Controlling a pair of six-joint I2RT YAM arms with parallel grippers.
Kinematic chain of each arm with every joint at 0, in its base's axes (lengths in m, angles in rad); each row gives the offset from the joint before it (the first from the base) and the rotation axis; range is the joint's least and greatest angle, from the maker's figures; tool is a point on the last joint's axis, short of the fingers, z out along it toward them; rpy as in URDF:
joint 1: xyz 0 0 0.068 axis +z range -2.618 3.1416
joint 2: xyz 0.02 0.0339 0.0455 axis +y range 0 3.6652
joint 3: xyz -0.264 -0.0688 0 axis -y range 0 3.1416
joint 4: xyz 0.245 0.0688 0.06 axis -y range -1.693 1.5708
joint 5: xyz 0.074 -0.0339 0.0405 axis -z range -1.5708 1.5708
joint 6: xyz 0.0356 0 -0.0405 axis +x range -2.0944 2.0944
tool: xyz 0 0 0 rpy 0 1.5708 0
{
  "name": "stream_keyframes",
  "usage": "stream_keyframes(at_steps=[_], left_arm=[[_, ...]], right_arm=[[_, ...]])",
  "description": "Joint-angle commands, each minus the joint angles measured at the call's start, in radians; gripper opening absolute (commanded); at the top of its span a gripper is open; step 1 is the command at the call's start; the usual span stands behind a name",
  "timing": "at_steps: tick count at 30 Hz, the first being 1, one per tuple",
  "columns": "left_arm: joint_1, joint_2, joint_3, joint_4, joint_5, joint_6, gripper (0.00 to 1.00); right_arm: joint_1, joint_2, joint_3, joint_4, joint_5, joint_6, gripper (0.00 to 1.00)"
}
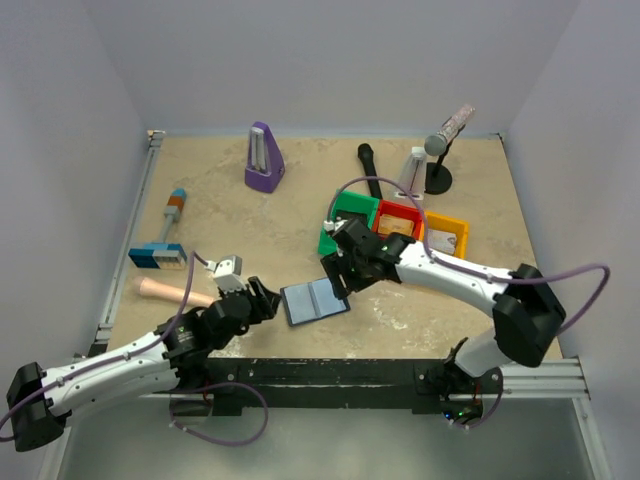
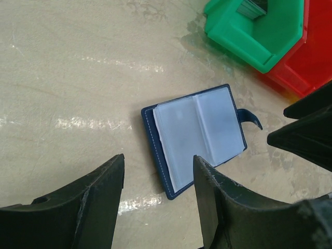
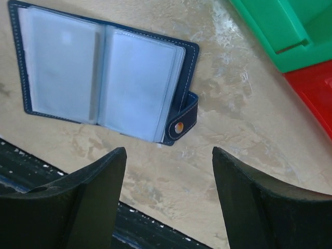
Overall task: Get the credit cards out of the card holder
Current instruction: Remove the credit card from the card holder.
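Note:
The card holder (image 1: 315, 300) lies open and flat on the table, dark navy with pale blue-grey sleeves (image 2: 197, 136) and its snap tab (image 3: 179, 127) sticking out to the side. Whether credit cards sit inside the frosted sleeves I cannot tell. My left gripper (image 2: 158, 174) hovers open just off the holder's left edge, one finger (image 2: 220, 202) over its near corner. At the tab side, my right gripper (image 3: 168, 155) is open, just short of the holder, with only bare table between its fingers. Neither gripper holds anything.
Green (image 1: 345, 225), red (image 1: 400, 222) and orange (image 1: 446, 236) bins stand right behind the right gripper. A tan flat thing lies in the red bin. Further back are a purple metronome (image 1: 263, 158) and a microphone stand (image 1: 438, 160). A blue brush (image 1: 157, 255) lies left. The black front rail (image 1: 330, 370) is close.

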Motion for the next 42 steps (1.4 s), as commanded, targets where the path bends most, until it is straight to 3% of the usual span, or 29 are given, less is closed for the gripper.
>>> stream_keyframes(at_steps=[1,9,19,28,31,42], left_arm=[[-0.002,-0.049,-0.033,-0.042,-0.028,-0.047,0.59],[-0.002,-0.063,-0.050,-0.039,-0.010,-0.050,0.57],[-0.002,-0.054,-0.060,0.067,0.049,0.018,0.56],[-0.002,-0.039,-0.051,0.086,0.066,0.031,0.55],[-0.004,-0.026,-0.042,0.110,0.085,0.065,0.55],[-0.002,0.300,0.146,0.214,0.270,0.235,0.58]], right_arm=[[0.008,0.092,0.088,-0.003,0.052,-0.033,0.71],[0.002,0.238,0.162,-0.047,0.102,-0.021,0.66],[-0.026,0.238,0.095,-0.035,0.072,0.019,0.48],[-0.034,0.185,0.049,-0.041,0.033,0.031,0.18],[-0.034,0.108,0.020,-0.024,0.016,0.027,0.00],[-0.023,-0.093,-0.076,0.074,-0.213,-0.022,0.00]])
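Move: Just under the right hand, about 1 cm ahead, 2 cm to its right and 6 cm down, is the strap at the open card holder's right end. The holder's middle lies about 5 cm to that hand's left and 1 cm back. The green bin stands some 15 cm ahead and 2 cm right, and the red bin 13 cm ahead and 12 cm right. From the left hand, the holder is about 8 cm right, 1 cm ahead and 7 cm below. Sinking some 6 cm to the strap, first edging forward and then drawing back right, the right hand shuts its fingers and pinches it, then lifts nearly 7 cm, slightly back and left. The left hand dips a little and hovers, still part-open and empty, then swings about 4 cm right towards the holder's left end, turning clockwise. ##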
